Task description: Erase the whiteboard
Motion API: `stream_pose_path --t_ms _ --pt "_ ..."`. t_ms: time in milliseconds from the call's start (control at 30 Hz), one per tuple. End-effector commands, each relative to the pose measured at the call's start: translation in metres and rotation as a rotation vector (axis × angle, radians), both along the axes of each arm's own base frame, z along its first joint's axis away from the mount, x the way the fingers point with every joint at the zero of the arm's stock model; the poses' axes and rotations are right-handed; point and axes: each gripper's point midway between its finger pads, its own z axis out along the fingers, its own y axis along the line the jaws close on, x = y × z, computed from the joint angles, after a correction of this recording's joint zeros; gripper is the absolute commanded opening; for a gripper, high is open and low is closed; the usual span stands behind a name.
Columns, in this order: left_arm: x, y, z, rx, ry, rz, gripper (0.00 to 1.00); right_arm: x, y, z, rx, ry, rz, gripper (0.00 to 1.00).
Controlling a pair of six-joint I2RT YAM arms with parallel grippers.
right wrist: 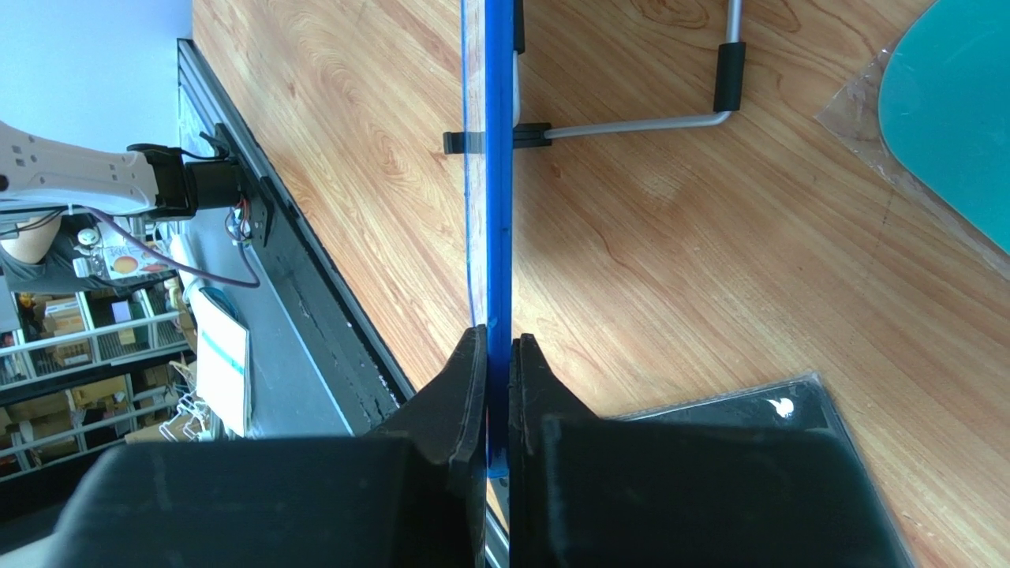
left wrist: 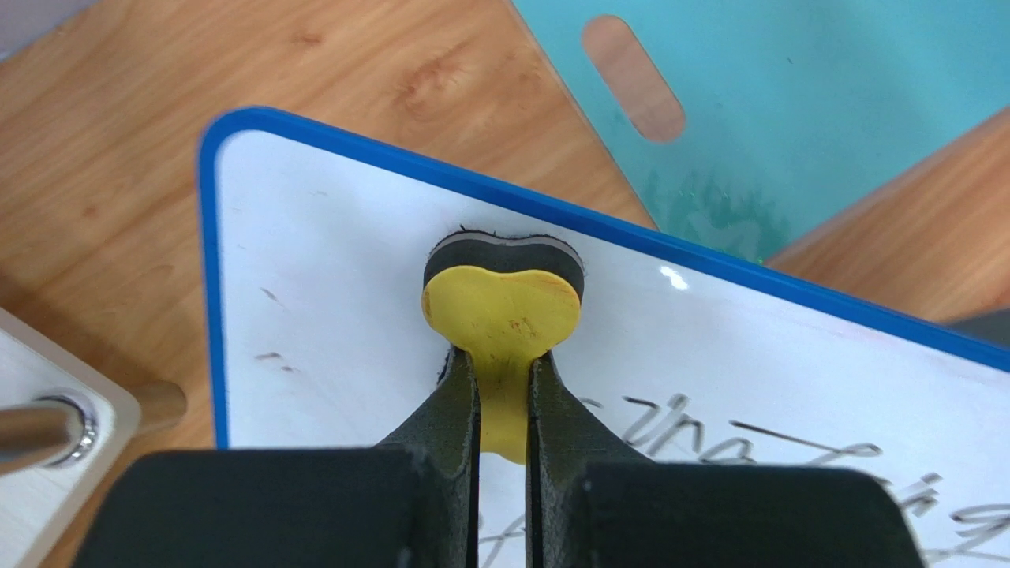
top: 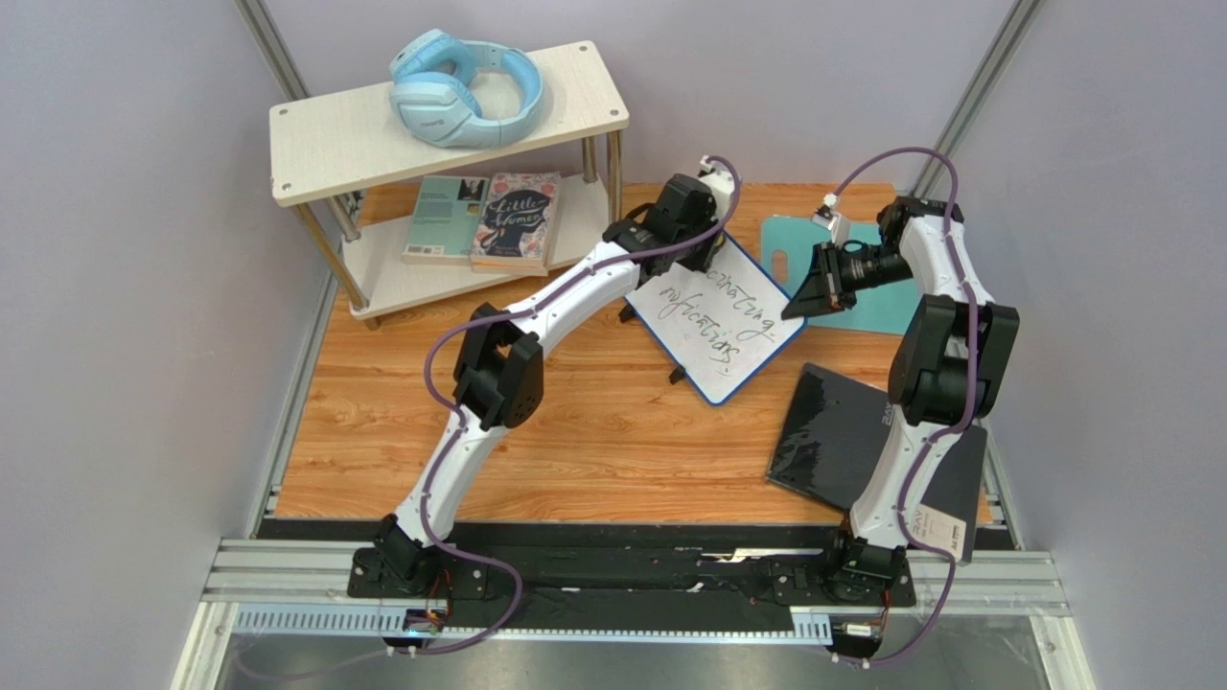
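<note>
The whiteboard [top: 720,316], white with a blue frame and dark handwriting, stands tilted on the wooden table. My left gripper [left wrist: 504,391] is shut on a yellow eraser [left wrist: 504,310] whose dark felt side presses the board [left wrist: 356,355] near its top edge. In the top view the left gripper [top: 689,237] sits at the board's far corner. My right gripper [right wrist: 499,349] is shut on the board's blue edge [right wrist: 499,178], seen end-on; from above it [top: 797,305] pinches the board's right side. The writing [left wrist: 759,444] lies below and right of the eraser.
A teal mat [top: 864,288] lies behind the board, and a black glossy panel [top: 850,431] sits near the right arm. A two-tier shelf [top: 331,137] at back left carries blue headphones [top: 464,89] and books [top: 483,219]. The board's wire stand [right wrist: 640,118] rests on the table.
</note>
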Motion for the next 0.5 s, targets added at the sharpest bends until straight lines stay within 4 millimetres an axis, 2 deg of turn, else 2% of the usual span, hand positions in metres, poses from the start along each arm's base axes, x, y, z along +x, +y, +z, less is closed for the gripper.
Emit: stream_pose_path --t_ms 0,133,233,333,367,433,467 --pt "-0.091 -0.036 -0.064 0.104 0.216 -0.197 0.00 0.013 0.002 0.004 -0.051 -0.109 0.057 0.00" --pt "-0.123 -0.053 -0.066 0.137 0.212 -0.274 0.00 0.017 0.002 0.004 -0.050 -0.112 0.050 0.00" --pt "-0.130 -0.054 -0.065 0.154 0.195 -0.269 0.00 0.019 0.003 0.006 -0.040 -0.113 0.048 0.00" --pt "-0.116 -0.042 -0.068 0.161 0.190 -0.189 0.00 0.019 0.004 0.008 -0.033 -0.116 0.048 0.00" --pt "-0.104 -0.033 -0.072 0.161 0.199 -0.151 0.00 0.018 0.004 0.008 -0.034 -0.117 0.048 0.00" --pt "-0.091 -0.023 -0.072 0.138 0.230 -0.104 0.00 0.018 0.004 0.009 -0.035 -0.121 0.050 0.00" --pt "-0.076 -0.010 -0.074 0.127 0.243 -0.065 0.00 0.017 0.003 0.008 -0.036 -0.120 0.052 0.00"
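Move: Just back and to the right of the eraser gripped by the left hand, what is left of the upper line of writing centres roughly 6 cm back, 4 cm right and 3 cm below that hand. The lower line is some 10 cm back and 1 cm to its left, and the right gripper's fingertips on the board's corner are about 7 cm back and 12 cm right. From the right hand, that upper line lies about 7 cm left and level in reach. Wiping along the upper line towards the corner held by the right gripper, the left hand draws the eraser across the whiteboard, about 8 cm back and 4 cm right, sinking slightly with the board's slope and turning a few degrees clockwise, then stops. Its fingers keep their grip, the eraser staying on the surface; the right hand holds the board's corner still. ##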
